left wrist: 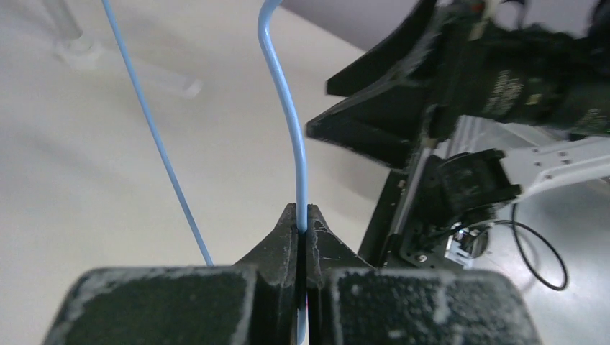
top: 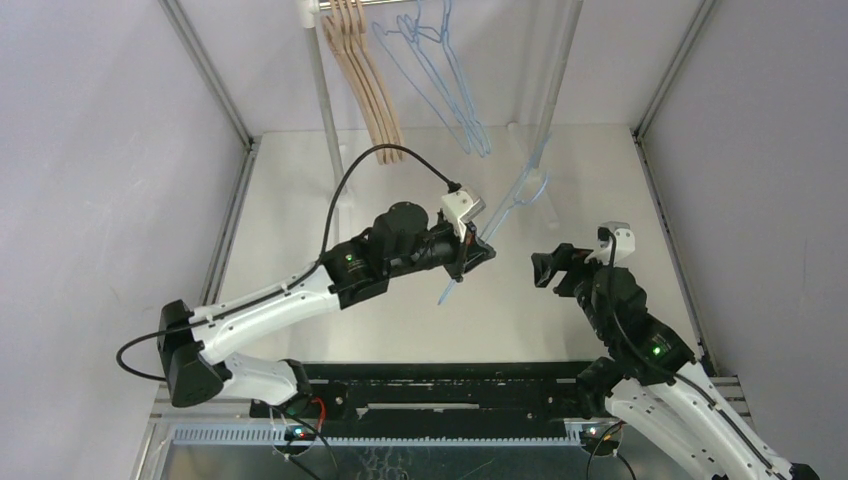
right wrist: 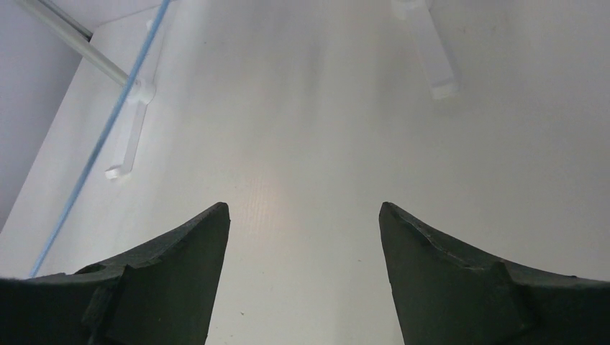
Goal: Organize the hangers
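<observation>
Several tan wooden hangers hang on the silver rail at the back, with light-blue wire hangers beside them on the right. My left gripper is shut on another blue wire hanger, which slants up toward the back right above the table. In the left wrist view the wire is pinched between the closed fingertips of the left gripper. My right gripper stands just right of it, open and empty. In the right wrist view the right gripper shows bare table between its fingers, and the blue wire passes on the left.
The rack's upright post rises at the back left, and its white feet rest on the table. Grey walls and frame rails close in both sides. The right arm fills the right of the left wrist view.
</observation>
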Robot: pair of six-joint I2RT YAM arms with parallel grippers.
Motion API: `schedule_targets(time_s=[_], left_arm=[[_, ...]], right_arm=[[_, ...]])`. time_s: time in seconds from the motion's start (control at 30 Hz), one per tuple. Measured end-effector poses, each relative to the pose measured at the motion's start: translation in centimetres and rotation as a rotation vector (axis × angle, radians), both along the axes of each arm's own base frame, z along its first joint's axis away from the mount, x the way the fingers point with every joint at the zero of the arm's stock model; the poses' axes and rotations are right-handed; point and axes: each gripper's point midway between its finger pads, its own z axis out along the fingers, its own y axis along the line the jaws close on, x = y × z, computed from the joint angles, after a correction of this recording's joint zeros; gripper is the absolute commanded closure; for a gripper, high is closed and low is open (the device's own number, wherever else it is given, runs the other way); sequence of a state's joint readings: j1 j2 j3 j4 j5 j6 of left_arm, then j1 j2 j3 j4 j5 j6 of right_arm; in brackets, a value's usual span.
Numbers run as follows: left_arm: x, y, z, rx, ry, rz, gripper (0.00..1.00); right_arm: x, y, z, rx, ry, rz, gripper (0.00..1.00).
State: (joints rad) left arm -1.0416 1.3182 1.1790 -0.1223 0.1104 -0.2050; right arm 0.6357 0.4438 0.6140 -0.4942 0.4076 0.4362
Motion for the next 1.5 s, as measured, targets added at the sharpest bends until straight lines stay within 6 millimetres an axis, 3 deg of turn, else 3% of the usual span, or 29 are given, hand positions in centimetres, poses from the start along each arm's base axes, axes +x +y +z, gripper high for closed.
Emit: schedule_targets(time_s=[0.17,0.3,0.43,0.63,0.77,1.07,1.5], left_arm=[[-1.2,-0.9,2.9,-0.058,-0.03,-0.055,1.0],[-0.6,-0.3,4.2,-0.08,-0.063,-0.007,1.0],[0.7,1.5,7.4,-0.149,-0.138,0.098,1.0],[3.0,5.0,14.5,-0.308,-0.271,0.307,1.0],[4.9,6.9,17.2,-0.362,-0.309,0.457,1.0],[7.4,9.7,16.9,-0.375,-0.273,0.677,1.0],[9.4,8.9,14.8,-0.388,-0.185,0.717,1.0]], right_arm=[[0.1,-0.2,0.0,-0.005,-0.002,-0.014,0.16],[0.2,-0.1,-0.1,-0.009,0.003,-0.013,0.16],[0.5,0.1,-0.6,-0.013,0.008,-0.011,0.16],[0.7,0.5,-1.1,-0.021,0.026,0.003,0.16],[0.7,0.6,-1.0,-0.014,0.022,0.005,0.16],[1.1,0.3,-0.7,0.001,0.014,-0.004,0.16],[1.1,-0.1,-0.4,0.015,0.004,-0.01,0.17]])
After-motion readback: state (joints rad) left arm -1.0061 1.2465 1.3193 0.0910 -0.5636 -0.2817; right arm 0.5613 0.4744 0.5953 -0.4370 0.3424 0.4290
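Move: Pinched in the shut left fingers, the blue hanger has to go to the bare stretch of rod between the wooden hangers and the hung blue hangers: about 33 cm ahead, 18 cm left and 24 cm above this hand. The wooden hangers' bodies are some 32 cm ahead and 23 cm left, the hung blue hangers 32 cm ahead and 9 cm left, both about 8 cm higher. From the right hand, that stretch lies roughly 31 cm ahead, 32 cm left and 31 cm up. Lifting the held blue hanger, the left hand climbs about 17 cm while swinging forward and left towards the open rod stretch between the two groups, then eases down 2 or 3 cm while still edging forward. The wrist turns some 40 degrees counter-clockwise, bringing the fingers from pointing rightward round towards the rack; they keep their pinch. ##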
